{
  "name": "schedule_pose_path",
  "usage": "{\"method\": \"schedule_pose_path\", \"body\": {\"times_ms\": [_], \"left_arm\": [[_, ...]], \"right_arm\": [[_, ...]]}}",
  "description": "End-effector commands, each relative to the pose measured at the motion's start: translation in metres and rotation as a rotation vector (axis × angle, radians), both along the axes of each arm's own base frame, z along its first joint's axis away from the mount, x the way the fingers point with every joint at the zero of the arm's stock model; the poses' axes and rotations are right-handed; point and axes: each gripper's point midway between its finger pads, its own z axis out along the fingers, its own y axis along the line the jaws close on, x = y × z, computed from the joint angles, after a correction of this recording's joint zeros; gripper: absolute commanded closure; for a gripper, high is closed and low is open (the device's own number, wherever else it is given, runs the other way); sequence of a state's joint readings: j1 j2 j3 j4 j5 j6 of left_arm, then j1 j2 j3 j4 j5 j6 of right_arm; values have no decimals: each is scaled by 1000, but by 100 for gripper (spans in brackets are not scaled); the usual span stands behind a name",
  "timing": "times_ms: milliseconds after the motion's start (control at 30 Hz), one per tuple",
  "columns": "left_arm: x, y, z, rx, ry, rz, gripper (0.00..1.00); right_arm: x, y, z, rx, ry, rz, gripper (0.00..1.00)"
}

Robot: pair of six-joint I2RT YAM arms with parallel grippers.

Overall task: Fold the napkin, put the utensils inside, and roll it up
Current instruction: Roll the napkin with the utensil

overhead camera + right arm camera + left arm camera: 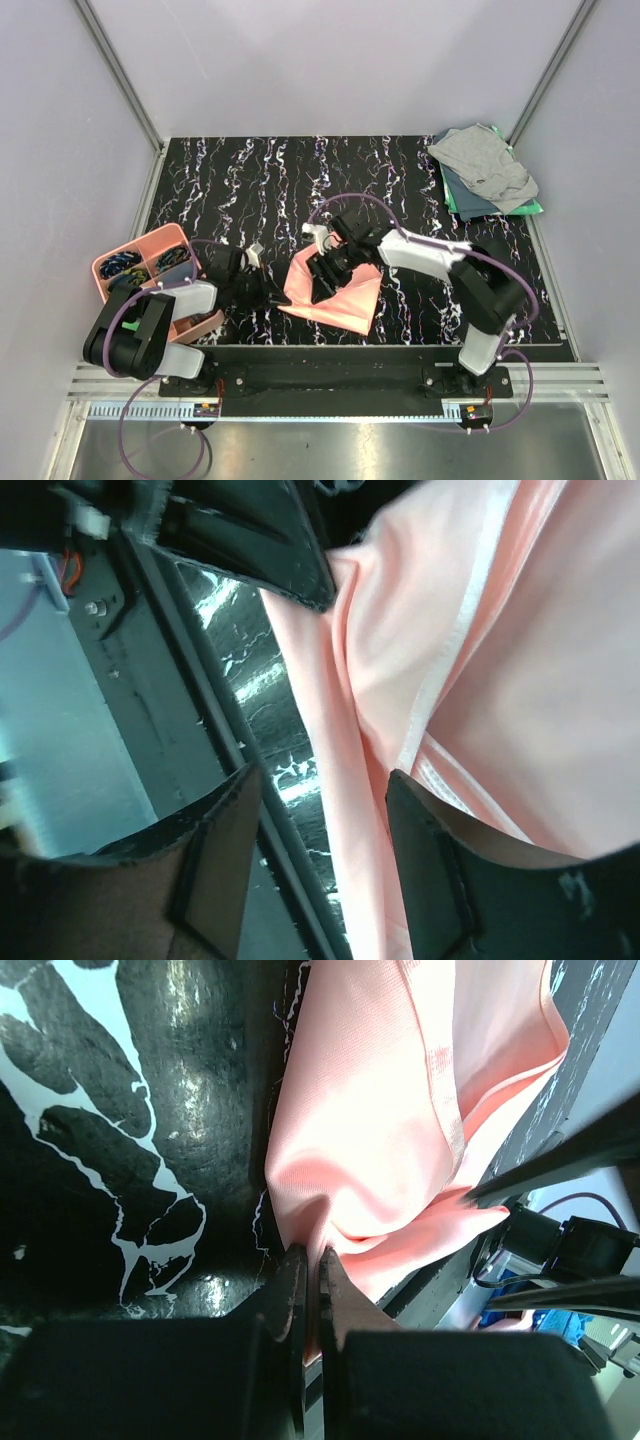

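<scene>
The salmon-pink napkin (345, 295) lies bunched on the black marbled table, near its front edge, partly folded over itself. My left gripper (277, 298) is at the napkin's left corner. In the left wrist view the left gripper (311, 1260) is shut on a pinch of the napkin (370, 1120). My right gripper (322, 272) hangs over the napkin's upper left part. In the right wrist view the right gripper (322, 775) is open, and a fold of the napkin (520, 650) runs between its jaws, ungripped. The utensils are out of view.
A pink compartment tray (120, 262) with small dark items sits at the left beside the left arm. A grey cloth (485, 160) lies on a green cloth (500, 205) in the back right corner. The table's front edge runs just below the napkin.
</scene>
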State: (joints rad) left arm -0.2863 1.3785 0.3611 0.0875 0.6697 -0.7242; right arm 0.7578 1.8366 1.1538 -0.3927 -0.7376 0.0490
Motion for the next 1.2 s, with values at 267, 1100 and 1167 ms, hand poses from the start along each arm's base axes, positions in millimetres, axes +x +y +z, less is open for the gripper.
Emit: {"method": "schedule_pose_path", "body": {"times_ms": [267, 1100, 1167], "left_arm": [[7, -4, 6, 5, 22, -38, 100], [9, -7, 13, -2, 14, -84, 100], [11, -8, 16, -4, 1, -82, 93]], "right_arm": [[-23, 16, 9, -196, -750, 90, 38], [-39, 6, -73, -373, -755, 239, 61], [-46, 4, -76, -366, -700, 256, 66]]}}
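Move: The right hand, open, has the stretch of the napkin's rolled near edge it goes for about 2 cm back, 2 cm to its left and 5 cm below. The napkin corner already pinched by the left fingers is roughly 8 cm to its left, 1 cm back and 4 cm down; the napkin's middle lies some 4 cm ahead and 3 cm right, 6 cm below. From the left hand that edge stretch is about 7 cm right, 2 cm back, nearly level. Left pinching, right hops back 5 cm, swings fingertips forward 50 degrees, sinks and part-closes astride the near edge. ##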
